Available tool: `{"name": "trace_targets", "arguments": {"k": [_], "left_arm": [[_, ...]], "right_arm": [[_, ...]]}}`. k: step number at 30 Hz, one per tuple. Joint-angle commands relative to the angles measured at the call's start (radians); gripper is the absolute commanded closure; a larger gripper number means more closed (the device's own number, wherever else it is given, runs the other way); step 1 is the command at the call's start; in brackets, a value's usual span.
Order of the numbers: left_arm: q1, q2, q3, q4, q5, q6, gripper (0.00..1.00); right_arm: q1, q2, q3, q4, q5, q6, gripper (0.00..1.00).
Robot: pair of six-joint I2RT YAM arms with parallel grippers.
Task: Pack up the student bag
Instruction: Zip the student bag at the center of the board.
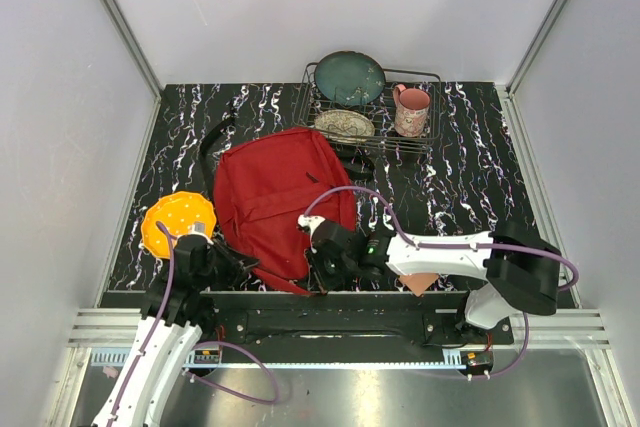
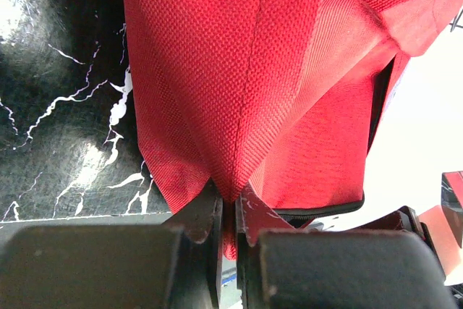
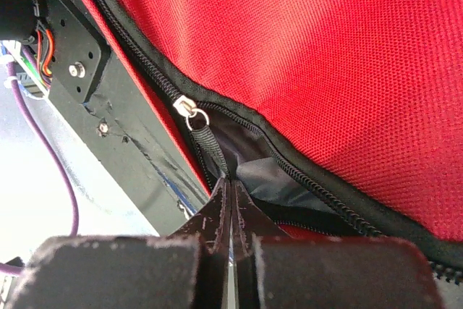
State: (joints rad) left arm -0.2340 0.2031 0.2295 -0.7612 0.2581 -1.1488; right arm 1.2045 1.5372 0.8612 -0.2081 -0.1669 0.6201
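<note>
The student bag point(image 1: 270, 192), a big red backpack with black zipper trim, lies flat on the dark marbled table, its zip-opening edge toward the arms. My left gripper point(image 1: 238, 267) is at the bag's near left corner. In the left wrist view it point(image 2: 230, 211) is shut on a pinched fold of the red fabric point(image 2: 246, 92). My right gripper point(image 1: 318, 269) is at the bag's near right edge. There it point(image 3: 230, 182) is shut on the black strap of the zipper pull point(image 3: 210, 142), just below the silver slider point(image 3: 185, 108). The zip gapes a little, showing dark lining point(image 3: 264, 175).
An orange round dish point(image 1: 177, 221) sits left of the bag, beside the left arm. At the back, a wire rack point(image 1: 425, 143) holds a teal plate point(image 1: 349, 77), a patterned plate point(image 1: 344, 124) and a pink mug point(image 1: 411, 110). A tan piece point(image 1: 420, 282) lies under the right arm.
</note>
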Motion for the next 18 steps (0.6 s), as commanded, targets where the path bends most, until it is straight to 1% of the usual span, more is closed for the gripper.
{"name": "trace_targets", "arguments": {"k": [1, 2, 3, 5, 6, 8, 9, 10, 11, 14, 18], "left_arm": [[0.018, -0.001, 0.037, 0.092, -0.096, 0.029, 1.0], [0.018, 0.01, 0.03, 0.127, -0.074, 0.038, 1.0], [0.018, 0.015, 0.034, 0.129, -0.065, 0.043, 1.0], [0.015, 0.01, 0.076, 0.053, -0.161, 0.064, 1.0], [0.015, -0.004, 0.083, 0.075, -0.155, 0.06, 1.0], [0.015, 0.013, 0.091, 0.097, -0.142, 0.051, 1.0], [0.015, 0.027, 0.084, 0.109, -0.129, 0.054, 1.0], [0.013, 0.041, 0.079, 0.12, -0.109, 0.054, 1.0], [0.015, 0.057, 0.074, 0.131, -0.105, 0.049, 1.0], [0.015, 0.041, 0.057, 0.146, -0.099, 0.037, 1.0], [0.015, 0.028, 0.086, 0.108, -0.129, 0.047, 1.0]], "right_arm": [[0.02, -0.046, -0.028, -0.165, -0.059, 0.0, 1.0], [0.02, -0.048, -0.033, -0.16, -0.059, 0.001, 1.0], [0.021, -0.046, -0.036, -0.159, -0.062, 0.006, 1.0], [0.038, -0.046, -0.057, -0.192, -0.04, 0.045, 1.0], [0.046, -0.076, -0.083, -0.188, -0.023, 0.064, 1.0], [0.046, -0.144, -0.173, -0.195, 0.058, 0.127, 1.0], [0.044, -0.166, -0.194, -0.206, 0.091, 0.133, 1.0], [0.037, -0.186, -0.198, -0.232, 0.162, 0.136, 1.0], [0.026, -0.204, -0.195, -0.27, 0.194, 0.132, 1.0], [-0.043, -0.281, -0.179, -0.278, 0.245, 0.11, 1.0], [-0.146, -0.307, -0.133, -0.294, 0.32, 0.081, 1.0]]}}
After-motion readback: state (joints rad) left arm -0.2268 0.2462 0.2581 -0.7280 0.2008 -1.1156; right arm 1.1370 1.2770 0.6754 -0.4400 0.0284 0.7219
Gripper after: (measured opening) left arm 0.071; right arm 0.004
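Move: My shut right fingers hold the zip's pull strap; the slider sits about 3 cm to their left and 1 cm back. The student bag's right near corner is roughly 7 cm ahead and 7 cm right of this hand, the bag's middle some 17 cm ahead and 6 cm left. The pink wallet lies about 22 cm right and 3 cm ahead, a little lower. From my left hand, still pinching the bag's left near edge, the slider is around 11 cm right and 6 cm back. After barely moving at first, I sweep my right hand about 10 cm to the right, faster and faster, away from my left hand and towards the pink wallet, sinking a little and swinging forward at the last; the wrist turns some 15 degrees clockwise. The fingers stay shut, but their hold on the strap ends. My left hand keeps its pinch and eases forward and left by 1.5 cm. ##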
